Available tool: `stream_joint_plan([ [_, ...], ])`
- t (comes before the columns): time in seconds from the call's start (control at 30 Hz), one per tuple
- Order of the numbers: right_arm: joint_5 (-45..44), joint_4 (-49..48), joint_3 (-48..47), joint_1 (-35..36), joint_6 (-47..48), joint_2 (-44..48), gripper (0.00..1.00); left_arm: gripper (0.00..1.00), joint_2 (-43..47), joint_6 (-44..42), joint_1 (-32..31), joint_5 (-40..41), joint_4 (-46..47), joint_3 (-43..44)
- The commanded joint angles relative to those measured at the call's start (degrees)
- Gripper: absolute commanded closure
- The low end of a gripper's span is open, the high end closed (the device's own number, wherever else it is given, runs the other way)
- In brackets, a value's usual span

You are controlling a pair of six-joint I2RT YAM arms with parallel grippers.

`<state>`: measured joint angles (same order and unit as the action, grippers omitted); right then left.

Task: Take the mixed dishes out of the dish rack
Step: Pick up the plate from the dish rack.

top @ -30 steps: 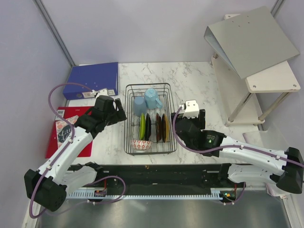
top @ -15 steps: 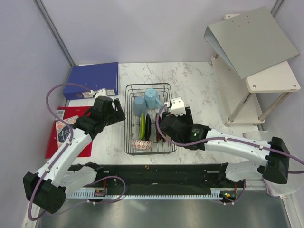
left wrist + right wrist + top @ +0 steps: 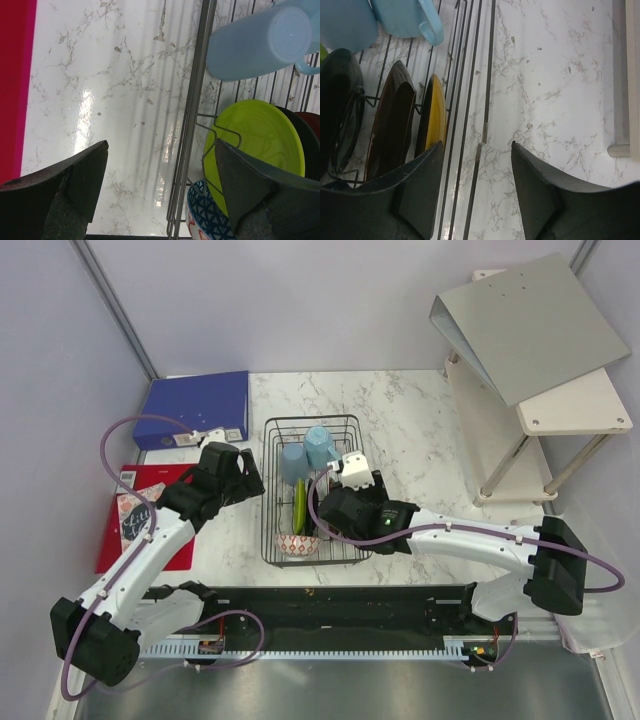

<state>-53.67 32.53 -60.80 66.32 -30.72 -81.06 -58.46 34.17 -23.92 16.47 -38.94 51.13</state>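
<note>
The black wire dish rack (image 3: 267, 490) stands mid-table. It holds two light blue cups (image 3: 293, 462) (image 3: 321, 447) at the back, upright plates such as the lime green plate (image 3: 299, 505), and a patterned bowl (image 3: 297, 544) at the front. My left gripper (image 3: 160, 185) is open and is just left of the rack's left wall (image 3: 195, 125), with the lime plate (image 3: 255, 135) and the bowl (image 3: 205, 220) by its right finger. My right gripper (image 3: 477, 170) is open over the rack's right wall (image 3: 485, 100). The yellow plate (image 3: 434, 117) lies just outside its left finger, and nothing is held.
A blue ring binder (image 3: 197, 405) lies at the back left. A red board (image 3: 140, 515) lies under the left arm. On the right, a grey binder (image 3: 530, 325) rests on a white shelf (image 3: 570, 405).
My right arm has swung left from beside the rack to over its right wall, and its jaws have narrowed. The left arm has hardly moved.
</note>
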Motion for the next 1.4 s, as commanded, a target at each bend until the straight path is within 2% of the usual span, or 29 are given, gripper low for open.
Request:
stream_joint_plan([
  [0.0, -0.3, 0.3, -4.0, 0.9, -0.8, -1.0, 0.36, 0.06, 0.0, -1.0, -0.2, 1.4, -0.2, 0.2],
  [0.53, -2.4, 2.4, -7.2, 3.4, -1.3, -3.5, 0.32, 0.06, -0.6, -1.0, -0.2, 1.2, -0.4, 0.3],
  [0.83, -4.9, 3.1, -6.2, 3.4, -2.2, -6.5, 0.37, 0.06, -1.3, -0.7, -0.2, 1.3, -0.7, 0.4],
  [1.1, -4.9, 3.1, -5.6, 3.4, -3.6, -9.9, 0.56, 0.06, -1.6, -0.6, -0.2, 1.3, -1.1, 0.4],
  [1.33, -5.0, 3.1, -4.8, 3.3, -4.3, -11.8, 0.59, 0.06, -2.0, -0.3, -0.2, 1.4, -1.2, 0.5],
  [1.37, -5.2, 3.0, -4.8, 3.4, -4.4, -11.9, 0.74, 0.06, -2.0, -0.3, -0.2, 1.4, -1.2, 0.5],
])
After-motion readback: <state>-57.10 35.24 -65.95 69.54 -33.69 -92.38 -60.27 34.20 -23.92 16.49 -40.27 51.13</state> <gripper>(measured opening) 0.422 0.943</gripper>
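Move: The yellow-rimmed plate, outermost in the rack, stands about 3 cm to the right hand's left, some 2 cm back, its middle roughly 7 cm below. The brown plate is about 3 cm farther left of it and the black plate some 8 cm, both level with it; the blue mug with the handle lies about 12 cm ahead of the hand and 9 cm left, 9 cm below. From the left hand the yellow-rimmed plate is some 23 cm right, 3 cm back and 7 cm below. The yellow-rimmed plate is approached from above by the right hand, which swings about 3 cm left while rising 2 to 3 cm, then sinks some 5 cm to bring its fingers to either side of the rim. On the way down its left side dips about 10 degrees and the open fingers draw in by a third, still apart; contact can't be made out. ##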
